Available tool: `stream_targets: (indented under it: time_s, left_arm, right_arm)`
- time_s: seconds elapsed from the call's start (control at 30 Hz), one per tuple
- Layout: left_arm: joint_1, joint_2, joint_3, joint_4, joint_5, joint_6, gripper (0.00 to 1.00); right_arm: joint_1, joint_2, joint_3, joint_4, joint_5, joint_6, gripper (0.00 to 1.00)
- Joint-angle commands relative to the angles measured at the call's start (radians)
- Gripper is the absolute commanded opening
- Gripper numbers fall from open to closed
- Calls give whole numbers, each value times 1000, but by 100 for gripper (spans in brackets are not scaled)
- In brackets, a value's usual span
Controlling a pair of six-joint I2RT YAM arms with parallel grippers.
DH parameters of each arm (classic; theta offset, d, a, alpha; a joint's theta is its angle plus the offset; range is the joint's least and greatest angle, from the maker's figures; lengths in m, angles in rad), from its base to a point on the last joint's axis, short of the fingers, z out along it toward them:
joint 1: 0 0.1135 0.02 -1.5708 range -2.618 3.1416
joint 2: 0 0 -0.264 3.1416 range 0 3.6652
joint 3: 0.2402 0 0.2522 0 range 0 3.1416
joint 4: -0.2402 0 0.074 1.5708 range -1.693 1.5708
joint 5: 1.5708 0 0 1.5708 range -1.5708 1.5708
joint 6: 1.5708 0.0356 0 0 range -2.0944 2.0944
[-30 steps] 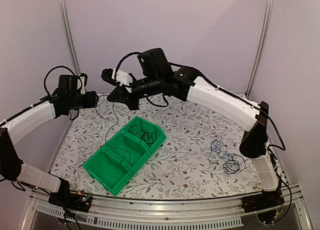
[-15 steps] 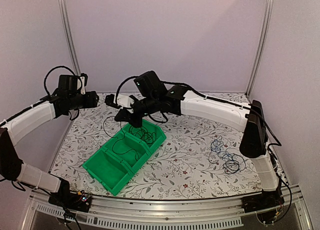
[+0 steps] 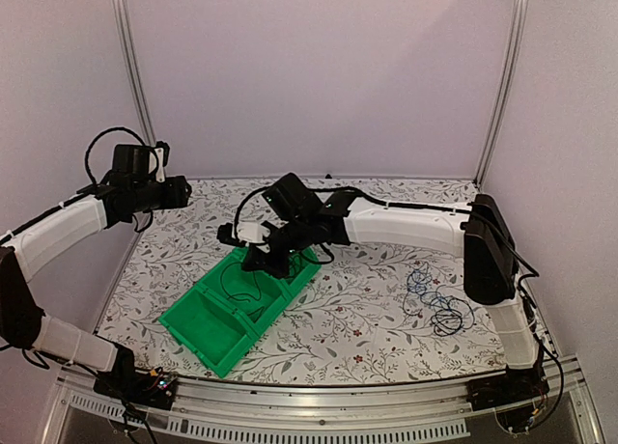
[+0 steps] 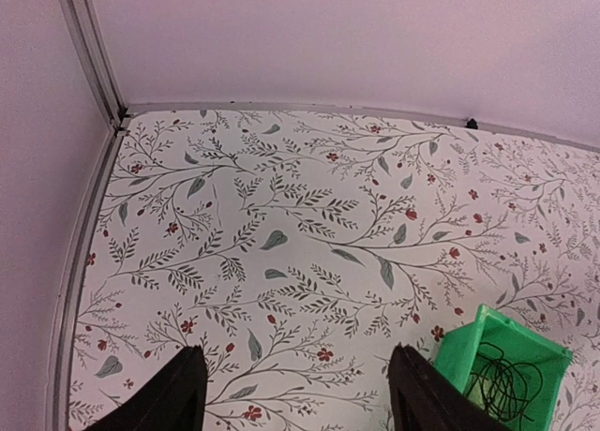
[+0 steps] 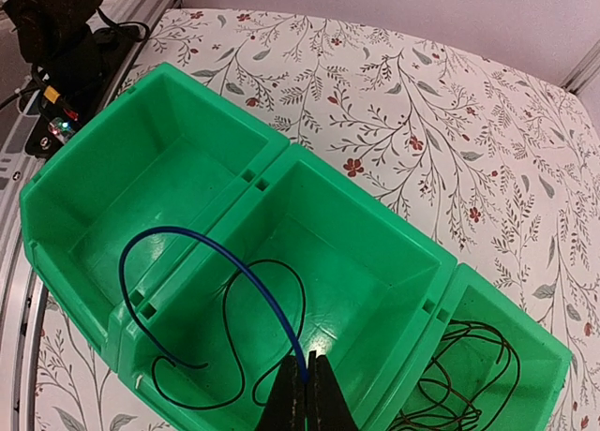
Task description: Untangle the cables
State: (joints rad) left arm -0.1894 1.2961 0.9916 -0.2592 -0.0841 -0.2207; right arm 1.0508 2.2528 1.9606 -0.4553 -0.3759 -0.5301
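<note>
My right gripper is shut on a thin blue cable just above the middle compartment of the green bin. The cable arcs up and left from the jaws, and a dark loop of cable lies on that compartment's floor. A coil of black cables fills the end compartment beside it. From above, the right gripper hangs over the bin. A blue and black tangle of cables lies on the table to the right. My left gripper is open, holds nothing, and is raised at the far left.
The bin's near compartment holds nothing. The left arm reaches along the table's left side. The bin's corner shows at the lower right of the left wrist view. Walls and metal posts enclose the floral table.
The right arm has come almost straight down from high above the bin, lowering the held cable into the middle compartment. The left arm has not moved.
</note>
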Motion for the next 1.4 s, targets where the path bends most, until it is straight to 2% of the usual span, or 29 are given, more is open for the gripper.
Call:
stream_targets:
  time_s: [0.0,0.23,0.63,0.7,0.77,0.83,1.13,1.27,1.37]
  left_arm:
    - [10,-8,-11,15,13,-3,67]
    - [10,-4,-11,15,21,-5,67]
    - [10,-6,-12,13,25,-6,67]
    - [10,-6,-12,12,24,-5,67]
    - [10,-6,-12,13,27,-6,67]
    - [10,-6,-11,13,26,-6,67]
    - [10,-5,-16,21,41,-3,67]
    - [10,-31,-45,80,137,19,67]
    - [3,-77,-90,147,222,46,65]
  right_arm:
    - [-3,-3,52,-23,13,36,0]
    - [6,81,123,-70,137,56,0]
    - [52,125,147,-104,202,22,2]
    - [56,134,152,-114,200,22,9]
    - [58,134,152,-118,205,19,27]
    - [60,129,153,-122,216,11,36]
    - [60,25,131,-190,250,-35,47]
    - [58,-81,39,-174,241,-57,55]
    - [57,-152,0,-176,241,-66,57]
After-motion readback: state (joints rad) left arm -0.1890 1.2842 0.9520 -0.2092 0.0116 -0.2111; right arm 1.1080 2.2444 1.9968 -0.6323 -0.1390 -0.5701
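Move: The right hand holds the cable pinched above the green tray's middle compartment, whose middle lies roughly 5 cm to its left, about 1 cm back and some 11 cm below. The far compartment with the coiled cables is about 11 cm ahead and 3 cm to the right; the empty near compartment, 10 cm back and 13 cm to the left. From the left hand the middle compartment lies about 16 cm back, 22 cm to the right and 19 cm below. Forward some 2 cm with a slight rise, then down about 6 cm while easing back, the right hand lowers the held cable towards the middle compartment, its fingers tipping about 10 degrees steeper. Near the bottom the fingers open to around half and let go of the cable; the hand then begins to lift and draw off to the right, still opening. ##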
